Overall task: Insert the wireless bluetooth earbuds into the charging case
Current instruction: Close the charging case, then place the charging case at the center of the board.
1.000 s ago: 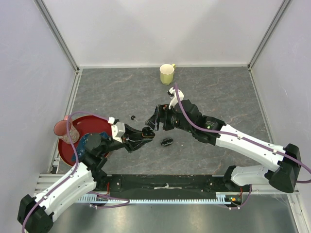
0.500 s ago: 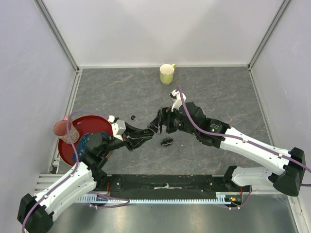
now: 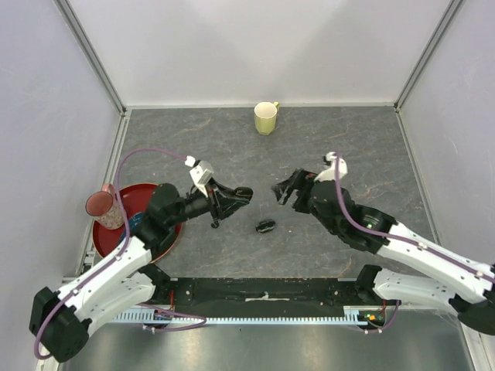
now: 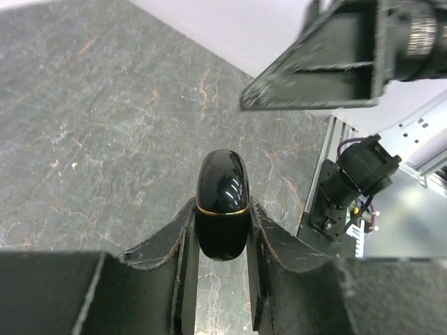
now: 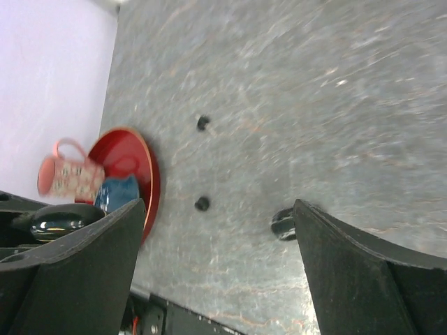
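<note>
My left gripper (image 3: 238,195) (image 4: 222,209) is shut on a glossy black charging case (image 4: 222,199) with a thin gold seam, closed and held above the table. My right gripper (image 3: 285,190) (image 5: 220,234) stands open and empty a short way to its right. A second black case (image 3: 265,226) (image 5: 282,224) lies on the table below and between them, partly hidden by the right finger in the right wrist view. Two tiny black earbuds (image 5: 203,123) (image 5: 202,204) lie loose on the grey table left of that case. One earbud (image 3: 214,224) shows just under the left gripper.
A yellow mug (image 3: 266,117) stands at the back centre. At the left sits a red plate (image 3: 102,238) (image 5: 133,150) with a pink cup (image 3: 103,206) (image 5: 70,178) and a blue object (image 5: 116,192) on it. Walls enclose three sides.
The two grippers were together at the held case; now they are apart. My left gripper shifted a little and turned with the case. My right gripper drew back to the right.
</note>
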You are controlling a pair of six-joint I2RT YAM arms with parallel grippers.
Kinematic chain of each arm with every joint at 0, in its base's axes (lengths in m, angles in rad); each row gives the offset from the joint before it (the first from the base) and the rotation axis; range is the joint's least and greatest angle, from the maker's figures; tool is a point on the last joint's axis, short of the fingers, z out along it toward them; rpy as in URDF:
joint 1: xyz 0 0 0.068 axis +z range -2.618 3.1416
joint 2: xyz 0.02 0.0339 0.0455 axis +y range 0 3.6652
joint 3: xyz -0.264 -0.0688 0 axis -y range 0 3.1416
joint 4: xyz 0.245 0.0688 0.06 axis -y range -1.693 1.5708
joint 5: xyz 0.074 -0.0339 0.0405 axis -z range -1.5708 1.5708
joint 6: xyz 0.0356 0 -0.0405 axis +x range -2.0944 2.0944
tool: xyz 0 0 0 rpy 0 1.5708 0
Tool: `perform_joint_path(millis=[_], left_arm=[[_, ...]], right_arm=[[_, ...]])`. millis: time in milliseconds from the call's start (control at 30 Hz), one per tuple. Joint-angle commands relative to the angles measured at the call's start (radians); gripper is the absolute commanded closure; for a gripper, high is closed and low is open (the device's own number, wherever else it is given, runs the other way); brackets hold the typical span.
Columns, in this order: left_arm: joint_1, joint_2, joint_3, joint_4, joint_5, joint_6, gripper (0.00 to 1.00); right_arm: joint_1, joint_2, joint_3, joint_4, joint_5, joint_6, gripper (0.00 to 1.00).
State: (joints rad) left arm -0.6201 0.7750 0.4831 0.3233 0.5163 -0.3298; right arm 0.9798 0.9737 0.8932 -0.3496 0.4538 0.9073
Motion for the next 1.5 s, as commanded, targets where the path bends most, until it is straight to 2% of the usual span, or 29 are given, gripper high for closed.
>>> perform_joint_path(millis=[0,167,467,700,933,1467], left_arm=[[0.002,0.168,0.129,-0.118,-0.032,-0.098,0.98],[0.002,0.393,0.256,-0.145,-0.001,-0.166,0.98],[0.002,0.847,0.537,-0.135,0.045,-0.25,0.98],[0.0,1.096,0.722,-0.09,0.067,-0.354,0.98],[0.0,1.222,0.787,-0.084,0.053,-0.42,0.94],[0.0,1.305,0.787,-0.148,-0.021,-0.442,0.81]], right_arm=[[-0.013,-0.104,-0.011,-0.118,0.267,0.128,0.07],[-0.021,-0.161,-0.01,-0.207,0.33,0.159,0.07],[-0.027,-0.208,-0.027,-0.244,0.322,0.174,0.07],[-0.026,-0.251,-0.039,-0.267,0.319,0.176,0.07],[-0.026,-0.264,-0.045,-0.276,0.319,0.176,0.07],[-0.027,-0.233,-0.043,-0.276,0.296,0.171,0.07]])
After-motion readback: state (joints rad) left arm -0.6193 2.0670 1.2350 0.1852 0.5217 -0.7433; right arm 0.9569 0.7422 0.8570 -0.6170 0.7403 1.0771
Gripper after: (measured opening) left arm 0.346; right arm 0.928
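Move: The left hand holds the shut charging case about 23 cm above the table; the bare spot it is bound for lies some 16 cm ahead and 13 cm to the right. A black oval box is about 3 cm ahead and 9 cm right of this hand, and a loose earbud about 3 cm ahead and 7 cm left, both on the table. From the empty right hand, the case is roughly 11 cm straight left, about level in height. Still pinching the charging case, the left hand carries it down about 20 cm, while going some 15 cm forward and 13 cm right, then almost straight down over the bare table. The wrist rolls and tips over some 55 degrees until the right-pointing fingers slant down. The open, empty right hand backs off about 10 cm to the right, turning clockwise, and then hovers. ##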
